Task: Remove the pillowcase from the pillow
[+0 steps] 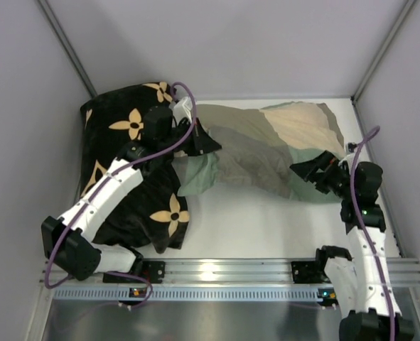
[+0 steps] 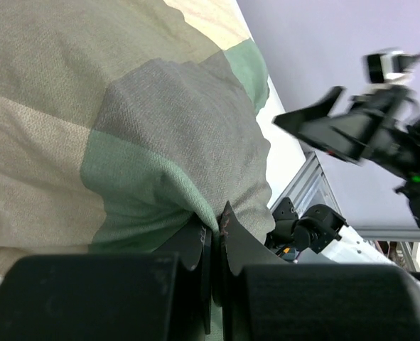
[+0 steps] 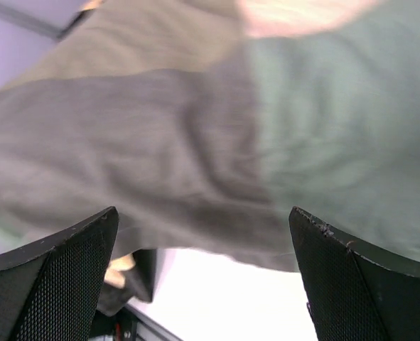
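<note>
The pillowcase [image 1: 266, 145], a patchwork of cream, olive-grey and pale green, lies across the back middle of the white table, bulging with the pillow hidden inside it. My left gripper [image 1: 204, 144] is at its left end, shut on a pinch of the pale green fabric. In the left wrist view the pillowcase [image 2: 124, 128] fills the left and middle of the frame and a fold runs down between the closed fingertips [image 2: 227, 220]. My right gripper [image 1: 315, 172] stands open at the right end, its fingers just before the cloth. In the right wrist view the pillowcase [image 3: 217, 135] looms close and blurred above the wide-apart fingers [image 3: 74, 249].
A black cushion with tan flower motifs [image 1: 128, 170] lies at the left under my left arm. Pale walls close in the table on the left, back and right. A metal rail [image 1: 217, 273] runs along the near edge.
</note>
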{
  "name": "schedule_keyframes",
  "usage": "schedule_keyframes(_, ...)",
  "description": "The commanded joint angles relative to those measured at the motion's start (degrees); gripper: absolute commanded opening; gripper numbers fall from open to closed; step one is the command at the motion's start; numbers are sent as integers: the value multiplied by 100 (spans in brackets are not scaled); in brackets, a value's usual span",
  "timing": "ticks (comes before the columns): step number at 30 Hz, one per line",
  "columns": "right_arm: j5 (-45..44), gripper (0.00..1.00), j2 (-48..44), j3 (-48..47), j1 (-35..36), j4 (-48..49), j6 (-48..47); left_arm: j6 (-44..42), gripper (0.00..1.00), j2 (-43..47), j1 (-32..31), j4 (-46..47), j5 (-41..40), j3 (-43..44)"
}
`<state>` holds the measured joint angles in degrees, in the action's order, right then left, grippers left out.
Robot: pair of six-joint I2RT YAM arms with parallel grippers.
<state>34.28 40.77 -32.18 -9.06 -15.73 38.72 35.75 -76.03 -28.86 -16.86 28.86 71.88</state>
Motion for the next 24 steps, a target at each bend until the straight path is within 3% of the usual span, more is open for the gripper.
schedule_keyframes(1, 813, 99, -403, -376, 89, -1010, -295, 81, 0, 282, -93, 359, -47, 353)
schedule_keyframes(10, 1335, 98, -1500, 467, 264, -1486, -137, 178, 0, 326, -234, 8, -329, 705)
schedule_keyframes(14, 1660, 100, -1634, 1029, 300, -706, 659, 222, 0, 439, -278, -27, -267, 775)
schedule_keyframes(17, 1363, 99, -1231, 1267, 300, -151, 1005, 161, 0, 650, -322, -211, -381, 723)
schedule_keyframes(24, 536, 99, 709, 1302, 291, 1210, 944, -120, 0, 984, -322, -730, -548, 881)
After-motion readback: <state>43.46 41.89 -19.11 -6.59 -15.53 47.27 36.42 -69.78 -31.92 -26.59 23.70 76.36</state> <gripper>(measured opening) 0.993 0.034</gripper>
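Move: About 10 cm below the open right hand, roughly 2 cm back and 2 cm left, lies the near edge of the checked pillowcase at its green patch. Its cream panel is some 18 cm farther out than that hand, level sideways and 10 cm lower. The left hand still holds the gathered case end; from there the near edge lies about 30 cm right, 3 cm back and 19 cm lower, the black flowered cushion 28 cm left, 7 cm ahead and 22 cm lower. Swinging back about 8 cm and 5 cm left, the open right hand first rises a little, then sinks to some 8 cm below where it began, turning forward again by 3 cm at the near edge. Its fingers tip down and its left side rolls up; contact can't be made out. The left hand keeps its pinch on the case end and eases it up and back about 4 cm each. ##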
